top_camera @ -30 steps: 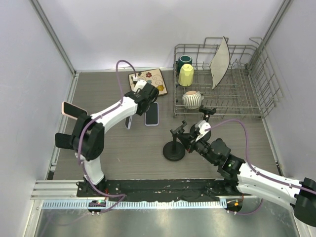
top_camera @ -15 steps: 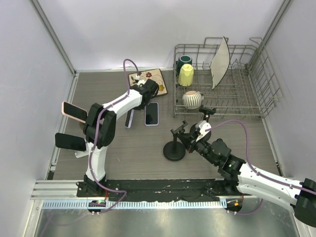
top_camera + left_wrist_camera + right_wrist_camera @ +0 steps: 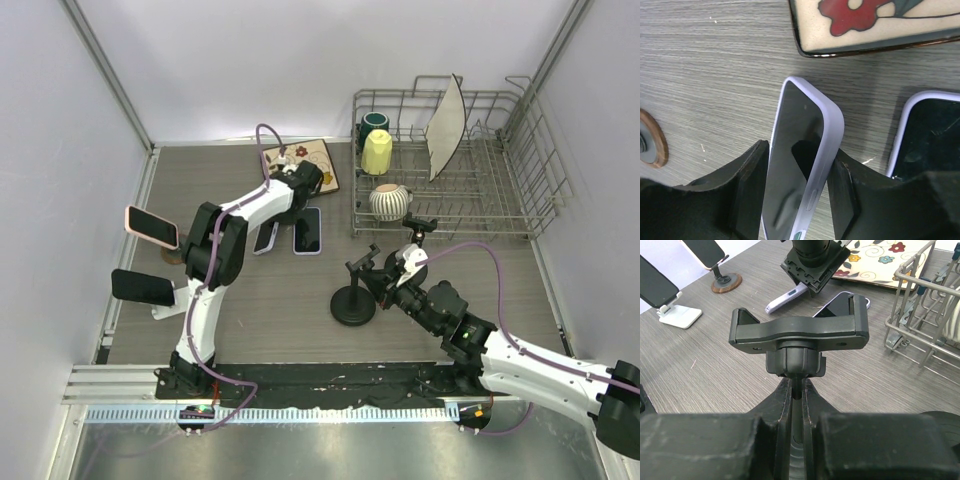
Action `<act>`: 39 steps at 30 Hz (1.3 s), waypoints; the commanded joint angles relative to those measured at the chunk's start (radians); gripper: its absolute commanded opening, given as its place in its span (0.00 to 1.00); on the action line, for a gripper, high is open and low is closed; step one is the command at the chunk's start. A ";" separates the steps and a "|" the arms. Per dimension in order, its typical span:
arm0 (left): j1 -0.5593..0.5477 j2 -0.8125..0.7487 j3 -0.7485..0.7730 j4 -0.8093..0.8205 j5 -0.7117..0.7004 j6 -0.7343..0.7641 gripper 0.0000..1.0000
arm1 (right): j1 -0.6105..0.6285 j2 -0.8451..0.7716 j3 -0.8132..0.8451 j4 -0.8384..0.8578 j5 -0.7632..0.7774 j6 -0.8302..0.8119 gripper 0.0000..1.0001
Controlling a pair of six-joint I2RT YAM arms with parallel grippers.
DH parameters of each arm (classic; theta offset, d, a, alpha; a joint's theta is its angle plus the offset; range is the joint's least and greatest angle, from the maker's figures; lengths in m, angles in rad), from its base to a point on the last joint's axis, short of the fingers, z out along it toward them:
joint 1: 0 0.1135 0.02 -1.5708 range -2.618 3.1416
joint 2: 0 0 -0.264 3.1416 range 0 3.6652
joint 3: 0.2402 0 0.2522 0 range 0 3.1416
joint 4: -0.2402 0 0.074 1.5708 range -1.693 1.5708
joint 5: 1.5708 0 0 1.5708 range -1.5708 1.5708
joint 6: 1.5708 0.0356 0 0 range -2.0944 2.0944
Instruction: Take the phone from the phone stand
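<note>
The phone point(image 3: 800, 120), in a lilac case, stands tilted on its long edge on the table between the fingers of my left gripper point(image 3: 800, 150). The jaws are parted around it and no longer pinch it. From above, the phone point(image 3: 266, 237) lies just below the left gripper point(image 3: 278, 218). The black phone stand point(image 3: 352, 300) stands mid-table, and its clamp cradle point(image 3: 800, 332) holds nothing. My right gripper point(image 3: 797, 390) is shut on the stand's thin stem just under the cradle; in the top view the right gripper point(image 3: 385, 285) is beside the stand.
A second phone point(image 3: 307, 230) lies flat right of the first, below a flowered mat point(image 3: 300, 163). At the left stand a pink phone on a round-based stand point(image 3: 150, 225) and a black phone on a white stand point(image 3: 140, 287). A dish rack point(image 3: 500, 200) fills the back right.
The left forearm has come down. Its jaws have parted, and the phone has tipped from standing on edge to leaning flatter. The right arm and the stand have not moved.
</note>
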 commanded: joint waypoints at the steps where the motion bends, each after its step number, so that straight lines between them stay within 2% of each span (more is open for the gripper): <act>1: 0.003 -0.009 0.029 0.041 0.016 -0.012 0.55 | -0.006 0.010 -0.009 -0.010 0.029 -0.010 0.01; 5: 0.004 -0.015 0.029 0.059 0.026 -0.016 0.62 | -0.006 0.010 -0.011 -0.011 0.029 -0.012 0.01; 6: 0.004 -0.016 0.031 0.059 0.029 -0.016 0.67 | -0.006 0.008 -0.009 -0.010 0.029 -0.010 0.01; 11: 0.004 -0.038 0.013 0.075 0.086 -0.030 0.73 | -0.006 0.007 -0.008 -0.013 0.031 -0.012 0.01; 15: 0.004 -0.088 -0.030 0.096 0.135 -0.047 0.80 | -0.006 -0.001 -0.004 -0.019 0.040 -0.013 0.01; 21: 0.004 -0.252 -0.130 0.154 0.206 -0.073 0.91 | -0.006 -0.010 0.005 -0.033 0.095 -0.025 0.01; 28: 0.014 -0.561 -0.269 0.206 0.229 -0.082 0.96 | -0.006 -0.012 0.026 -0.053 0.204 -0.048 0.01; 30: 0.014 -0.688 -0.299 0.216 0.220 -0.075 1.00 | -0.006 -0.013 0.029 -0.051 0.242 -0.061 0.01; 35: 0.014 -0.959 -0.412 0.249 0.158 -0.041 1.00 | -0.006 -0.002 0.031 -0.054 0.366 -0.058 0.01; 39: 0.012 -1.232 -0.547 0.349 0.128 0.022 1.00 | -0.008 0.013 0.032 -0.036 0.457 -0.056 0.00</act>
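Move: The tilted lilac phone is still between the left fingers, its middle about 2 cm back and 1 cm left of the hand point and 1 cm below. The other phone lies flat some 9 cm to the right and 2 cm back of that hand, and the flowered plate's middle is about 17 cm ahead and 7 cm right. From the right hand, holding the empty phone stand, the tilted phone is roughly 22 cm ahead, 23 cm left and 15 cm lower; the second stand is about 11 cm ahead and 14 cm right. The left hand stays low and eases 2–3 cm to the right while its half-open fingers spread wide and it rolls, left side sinking, to let go of the phone beside the other one; then it climbs fast, some 28 cm up and 10 cm back towards its base and a little left at the last, the fingers tipping up from the table as it leaves. Late on, the right hand keeps its grip on the empty stand and takes it about 5 cm to the right and forward, towards the second stand, turning clockwise some 15 degrees. ##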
